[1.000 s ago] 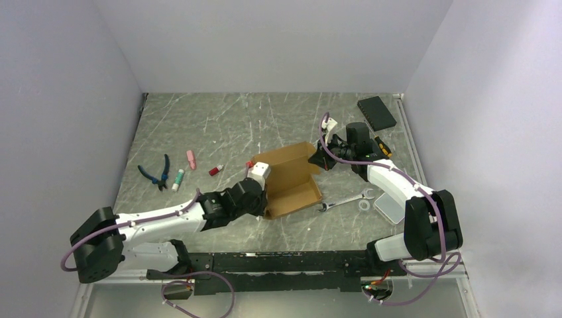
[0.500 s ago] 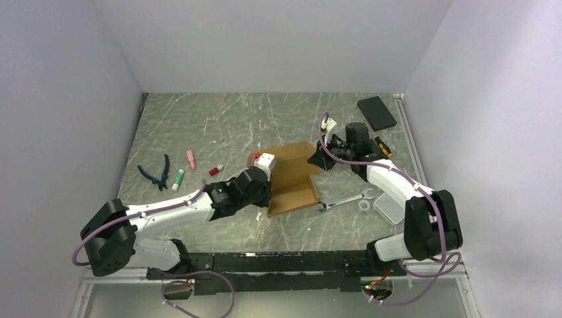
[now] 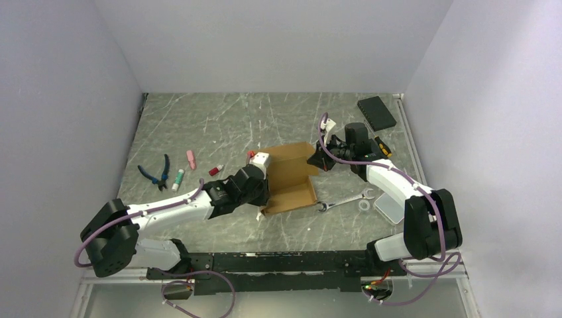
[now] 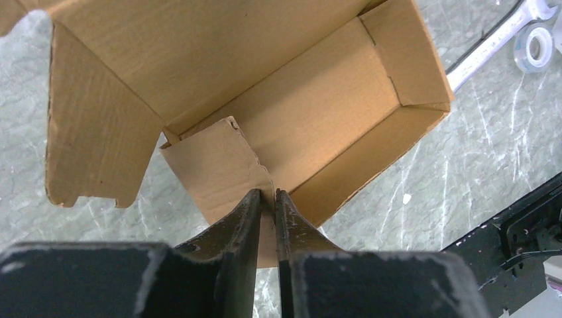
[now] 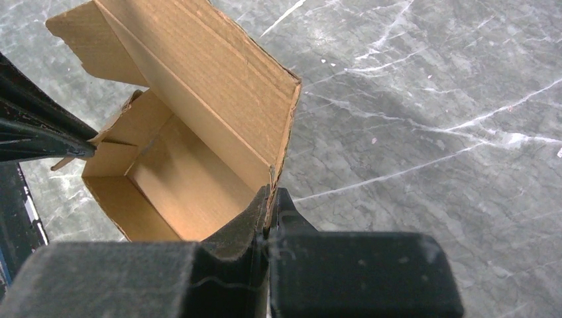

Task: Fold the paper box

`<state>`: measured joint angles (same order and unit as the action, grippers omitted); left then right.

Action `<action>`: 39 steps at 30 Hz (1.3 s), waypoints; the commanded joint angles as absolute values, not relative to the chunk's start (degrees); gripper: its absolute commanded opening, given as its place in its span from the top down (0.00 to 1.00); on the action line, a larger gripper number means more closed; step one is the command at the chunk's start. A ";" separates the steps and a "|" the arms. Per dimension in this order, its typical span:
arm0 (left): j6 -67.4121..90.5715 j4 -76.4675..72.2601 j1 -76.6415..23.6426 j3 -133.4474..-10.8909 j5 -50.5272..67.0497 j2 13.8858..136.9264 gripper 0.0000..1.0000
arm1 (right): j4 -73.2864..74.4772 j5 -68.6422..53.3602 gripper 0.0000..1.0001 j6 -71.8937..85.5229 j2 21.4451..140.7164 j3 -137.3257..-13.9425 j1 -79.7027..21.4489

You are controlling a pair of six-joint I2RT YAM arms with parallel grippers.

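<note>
The paper box (image 3: pixel 291 175) is plain brown cardboard, lying mid-table as an open tray with its lid panel up toward the back. In the left wrist view the box (image 4: pixel 311 126) shows its inside, with a small end flap standing at its near corner. My left gripper (image 4: pixel 266 193) straddles that flap's edge with its jaws parted a little. In the top view the left gripper (image 3: pixel 264 202) is at the box's near-left corner. My right gripper (image 5: pixel 270 190) is shut on the corner edge of the box (image 5: pixel 199 86). From above, the right gripper (image 3: pixel 317 161) is at the box's far-right corner.
A wrench (image 3: pixel 344 199), a tape roll (image 3: pixel 364 205) and a clear plastic case (image 3: pixel 390 209) lie right of the box. A black pad (image 3: pixel 376 112) sits at the back right. Pliers (image 3: pixel 158 173) and small markers (image 3: pixel 178 179) lie at the left.
My left arm has pushed in along the box's left end, and the box has shifted slightly. The left jaws, earlier pinched tight, have parted a little. The right gripper keeps its hold.
</note>
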<state>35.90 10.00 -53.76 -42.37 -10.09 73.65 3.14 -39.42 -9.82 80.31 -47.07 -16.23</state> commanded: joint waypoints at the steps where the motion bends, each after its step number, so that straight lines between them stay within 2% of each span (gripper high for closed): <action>1: 37.21 8.75 -52.99 -41.02 -8.08 72.34 0.80 | 2.36 -41.05 1.00 -9.29 80.44 -49.04 -16.69; 8: 38.09 7.51 -51.58 -39.53 -5.78 71.67 0.74 | 2.37 -41.04 1.00 -9.32 80.57 -49.04 -16.70; 13: 38.47 6.63 -50.86 -38.62 -4.79 69.99 0.64 | 2.42 -41.05 1.00 -9.40 80.70 -49.04 -16.69; 18: 38.60 6.67 -50.37 -37.91 -4.44 67.68 0.61 | 2.40 -40.99 1.00 -9.45 80.66 -49.04 -16.69; 22: 38.16 6.68 -50.36 -36.57 -4.50 64.33 0.54 | 2.46 -40.97 1.00 -9.49 80.69 -49.04 -16.70; 31: 40.87 8.19 -50.28 -28.60 -8.77 48.35 0.43 | 2.55 -40.96 1.00 -9.67 80.78 -49.13 -16.69; 39: 48.46 10.88 -50.02 -17.53 -12.33 32.05 0.43 | 2.64 -40.99 1.00 -9.84 81.06 -49.13 -16.64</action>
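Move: The left hand's fingers, already slightly parted, are still at the rear end of the box's left side flap, whose middle is about 2 cm ahead, level sideways and 2 cm lower. The box floor is some 8 cm right, 2 cm ahead and 6 cm below; the raised lid about 6 cm right and 11 cm ahead. The red bottle lies around 15 cm left, 9 cm ahead. From the right hand, pinching the lid's right edge, the flap is 13 cm left, 9 cm back. Sinking a little over 1 cm at first while its fingers spread, the left hand then rises about 5 cm from that low point and draws off to the left and back, some 7 cm left overall. It comes free of the box's left side flap, opening to a bit over half and rolling some 15 degrees with its left side dipping. The right hand stays put, keeping its pinch on the lid's right edge. ##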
